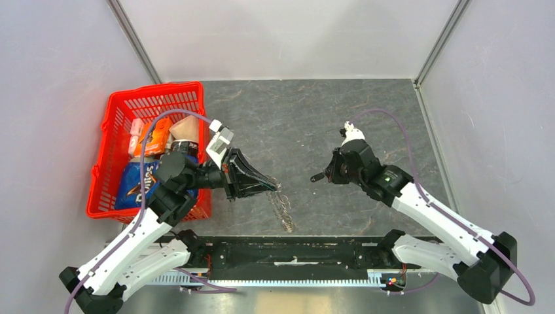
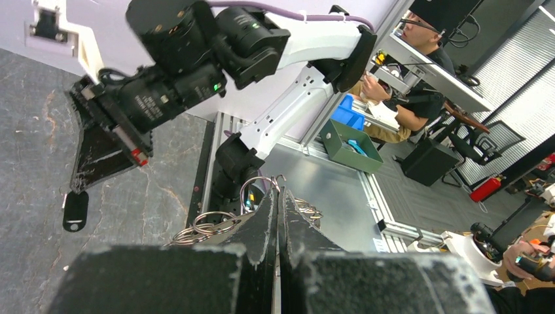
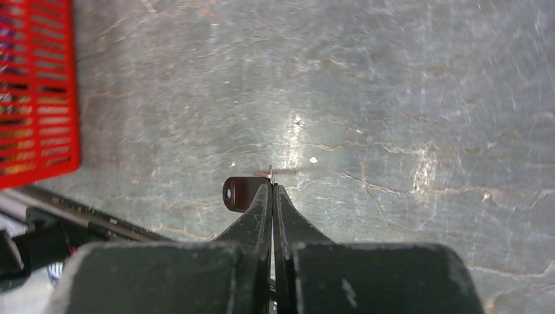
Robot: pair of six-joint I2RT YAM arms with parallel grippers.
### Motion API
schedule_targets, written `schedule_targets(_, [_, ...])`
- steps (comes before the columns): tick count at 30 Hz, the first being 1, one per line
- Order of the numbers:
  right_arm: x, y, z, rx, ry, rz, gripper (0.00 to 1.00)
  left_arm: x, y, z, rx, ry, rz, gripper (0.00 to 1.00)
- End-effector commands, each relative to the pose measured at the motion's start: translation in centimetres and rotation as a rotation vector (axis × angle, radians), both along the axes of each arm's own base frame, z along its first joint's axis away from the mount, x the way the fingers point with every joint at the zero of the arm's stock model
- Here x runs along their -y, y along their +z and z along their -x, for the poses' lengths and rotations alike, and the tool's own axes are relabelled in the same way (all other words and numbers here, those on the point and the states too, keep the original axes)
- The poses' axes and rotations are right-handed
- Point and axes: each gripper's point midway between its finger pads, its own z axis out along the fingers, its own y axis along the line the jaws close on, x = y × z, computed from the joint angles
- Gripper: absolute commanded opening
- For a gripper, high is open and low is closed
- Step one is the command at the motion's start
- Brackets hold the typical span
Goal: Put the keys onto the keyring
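Observation:
My left gripper (image 1: 273, 186) is shut on the keyring (image 1: 284, 208), a string of silvery rings that trails down from its tip toward the near edge. In the left wrist view one ring (image 2: 256, 188) pokes out above the closed fingertips and more rings (image 2: 201, 226) bunch to the left. My right gripper (image 1: 325, 175) is shut on the keys (image 1: 316, 177), a small black oblong head with a hole. In the right wrist view that head (image 3: 239, 193) sticks out left of the closed fingers, above the table. The two grippers face each other, well over a hand's width apart.
A red basket (image 1: 118, 108) with snack bags stands at the left, right behind the left arm; its wall (image 3: 39, 85) also shows in the right wrist view. The black base rail (image 1: 281, 252) runs along the near edge. The table (image 1: 294, 118) is dark marbled stone.

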Motion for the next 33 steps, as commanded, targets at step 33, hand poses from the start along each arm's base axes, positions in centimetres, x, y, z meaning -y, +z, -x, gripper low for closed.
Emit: schedule_targets(33, [-5.2, 21.2, 13.5, 0.453, 1.250, -0.156, 0.00, -0.4, 4.3, 2.5, 0.121, -0.147, 0.060, 0.02])
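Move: Behind, to the left of and well above the right hand hangs the keyring, its middle about 17 cm back, 14 cm left and 17 cm up. The keys are already pinched in the right fingers, with the black fob poking out about 3 cm left and 1 cm back. The red basket stands around 48 cm left and 11 cm farther out. From the left hand, which grips its rim, the keyring's middle is some 4 cm back, 1 cm right and 5 cm below. Lifting the pinched keys towards the keyring, the right hand rises about 19 cm while swinging some 12 cm back and a little left. The wrist swivels roughly 65 degrees counter-clockwise and tips the fingers up, so they come to point left at the ring. The left hand keeps its closed grip on the rim and only sways slightly forward and back. ##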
